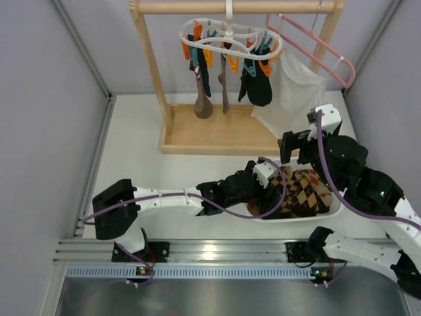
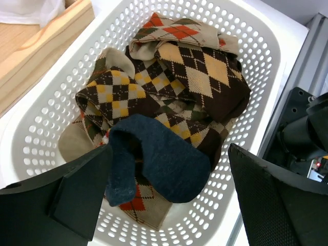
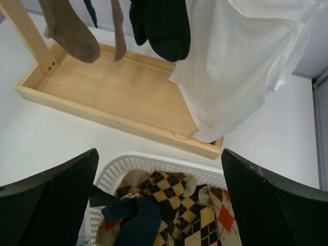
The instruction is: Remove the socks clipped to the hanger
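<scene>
The white ring hanger (image 1: 230, 34) with orange and teal clips hangs from the wooden rack (image 1: 237, 6). Clipped to it are a brown sock (image 1: 203, 105), a thin brownish one (image 1: 224, 92) and black socks (image 1: 258, 85). A navy sock (image 2: 164, 159) lies loose on the argyle socks (image 2: 195, 66) in the white basket (image 2: 266, 46). My left gripper (image 2: 169, 197) hangs open just above it, its left finger close beside the sock's fold. My right gripper (image 3: 159, 200) is open and empty over the basket's far rim (image 3: 154, 160), below the black socks (image 3: 161, 25).
A white mesh bag (image 1: 293, 92) hangs on a pink hanger (image 1: 316, 46) at the rack's right end, close above my right gripper (image 1: 296, 150). The rack's wooden base tray (image 1: 217, 135) lies just beyond the basket (image 1: 296, 217). Grey walls stand on both sides.
</scene>
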You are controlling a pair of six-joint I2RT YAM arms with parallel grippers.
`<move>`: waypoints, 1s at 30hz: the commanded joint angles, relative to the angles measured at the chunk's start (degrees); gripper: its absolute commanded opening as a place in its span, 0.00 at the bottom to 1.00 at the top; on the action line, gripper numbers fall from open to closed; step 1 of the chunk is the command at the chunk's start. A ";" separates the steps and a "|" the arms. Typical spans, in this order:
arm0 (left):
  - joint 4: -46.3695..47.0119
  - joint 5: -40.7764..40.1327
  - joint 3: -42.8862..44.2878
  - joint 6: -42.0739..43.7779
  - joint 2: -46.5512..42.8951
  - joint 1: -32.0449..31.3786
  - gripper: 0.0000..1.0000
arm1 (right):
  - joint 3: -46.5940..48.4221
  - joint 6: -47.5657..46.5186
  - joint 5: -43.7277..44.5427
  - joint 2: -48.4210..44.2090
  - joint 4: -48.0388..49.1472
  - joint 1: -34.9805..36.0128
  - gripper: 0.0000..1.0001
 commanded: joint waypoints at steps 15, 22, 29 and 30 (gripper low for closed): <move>-13.75 -31.17 -8.86 -10.27 -24.45 3.60 0.98 | -14.09 7.55 -4.05 -10.46 4.50 -6.76 0.99; -2.63 -10.44 -15.09 -6.78 -27.63 26.85 0.98 | -19.71 6.32 -16.95 -16.60 9.59 -6.67 0.99; 23.66 7.57 -16.35 1.24 -19.39 43.41 0.98 | -19.90 3.77 -22.60 -16.88 9.51 -6.58 1.00; 26.04 11.68 -15.47 1.32 -17.54 45.08 0.98 | -19.55 3.68 -23.21 -17.31 9.16 -6.58 0.99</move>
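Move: The brown sock hanging at the hanger's left end is about 30 cm ahead of the left hand, 20 to its left and 11 above. Right of that sock hang the slim brown sock, by some 6 cm, and the dark socks, by 15. The released navy sock lies some 8 cm below the left hand and 2 back. From the right hand the brown sock is roughly 20 cm ahead, 26 left and 10 below. Still open, the left hand swings some 25 cm left and 20 forward towards the brown sock; the right sinks. ##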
